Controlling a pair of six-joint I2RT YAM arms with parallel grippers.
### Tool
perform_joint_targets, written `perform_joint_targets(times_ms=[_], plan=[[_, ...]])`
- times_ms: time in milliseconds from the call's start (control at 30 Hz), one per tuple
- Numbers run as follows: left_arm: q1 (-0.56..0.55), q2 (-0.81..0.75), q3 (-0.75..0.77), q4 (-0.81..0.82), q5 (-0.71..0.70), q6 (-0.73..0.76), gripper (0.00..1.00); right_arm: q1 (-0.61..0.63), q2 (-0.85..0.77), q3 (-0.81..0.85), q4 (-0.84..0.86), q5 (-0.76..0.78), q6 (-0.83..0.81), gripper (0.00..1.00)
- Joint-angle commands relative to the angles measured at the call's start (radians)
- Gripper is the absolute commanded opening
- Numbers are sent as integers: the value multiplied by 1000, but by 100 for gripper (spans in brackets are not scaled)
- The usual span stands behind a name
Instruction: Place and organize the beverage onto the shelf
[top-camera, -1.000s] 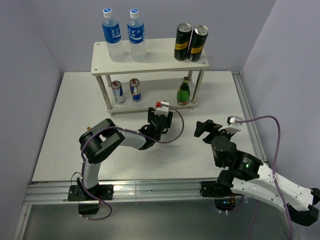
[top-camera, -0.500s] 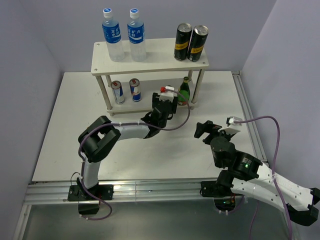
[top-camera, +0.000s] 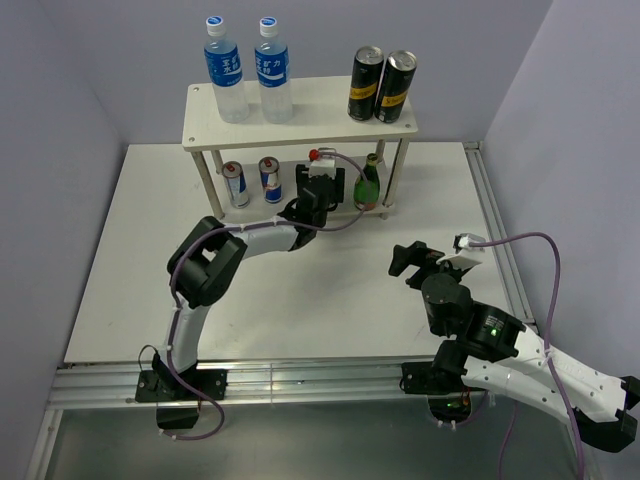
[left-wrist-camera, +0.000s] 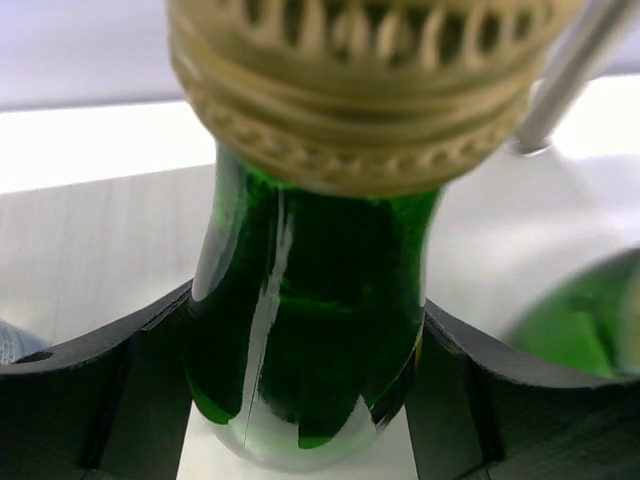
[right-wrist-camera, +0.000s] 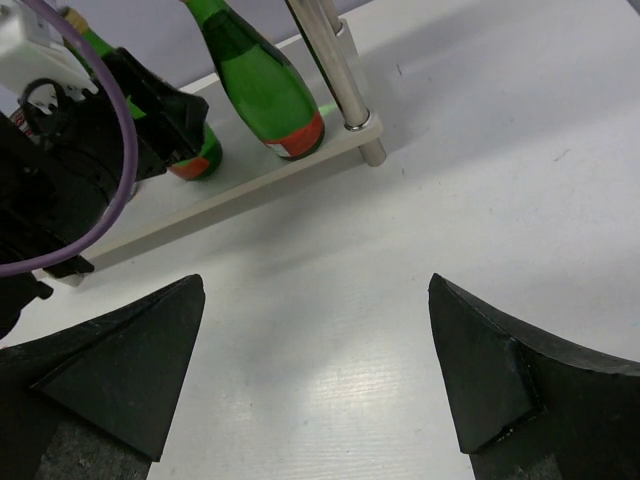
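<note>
The shelf (top-camera: 300, 125) stands at the back of the table. My left gripper (top-camera: 320, 190) reaches into its lower tier and is shut on a green glass bottle (left-wrist-camera: 310, 300) with a gold cap. The black fingers (left-wrist-camera: 100, 400) press both sides of the bottle. Its red-labelled base (right-wrist-camera: 187, 163) is over the lower board (right-wrist-camera: 200, 215); I cannot tell if it touches. A second green bottle (top-camera: 368, 183) stands just to the right on that board. My right gripper (top-camera: 408, 262) hovers open over the table, nothing between its fingers (right-wrist-camera: 120, 370).
Two water bottles (top-camera: 228, 70) and two black-and-gold cans (top-camera: 380, 85) stand on the top board. Two slim silver-and-blue cans (top-camera: 252, 182) stand at the lower tier's left. A silver metal shelf leg (right-wrist-camera: 335, 75) stands right of the green bottles.
My left arm has carried the green bottle away from the table's middle and in under the top board, between the slim cans and the other green bottle. The right arm has not moved.
</note>
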Motion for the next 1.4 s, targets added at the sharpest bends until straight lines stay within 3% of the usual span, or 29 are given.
perform_joint_targets(times_ms=[0, 733, 800, 1000, 1100, 1267, 1367], plan=[[20, -17, 74, 99, 36, -61, 0, 5, -1, -10, 3, 27, 13, 100], [11, 39, 104, 77, 158, -135, 1, 6, 11, -7, 0, 41, 22, 100], [8, 48, 107, 74, 157, -133, 8, 6, 9, -7, -1, 41, 24, 100], [-1, 49, 97, 73, 143, -114, 71, 6, 9, -7, 0, 41, 25, 100], [-10, 49, 93, 71, 134, -100, 78, 6, 9, -7, -1, 44, 27, 100], [-20, 32, 62, 82, 120, -95, 97, 6, 9, -7, 0, 44, 27, 100], [-23, 22, 51, 81, 109, -91, 99, 5, 9, -7, -1, 41, 27, 100]])
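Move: The left hand still holds the green bottle upright in the lower shelf bay. The spot meant for this bottle is about 4 cm to the right, level ahead, with the shelf board some 9 cm below. The standing green bottle is about 10 cm to the right and 1 cm nearer, at hand height; the nearer can is some 10 cm left, level ahead, 3 cm lower. From the idle right hand the spot is roughly 26 cm ahead, 14 cm left, 16 cm below. The left hand settles slightly down, shifts the bottle about 5 cm right towards its standing twin, then opens. ##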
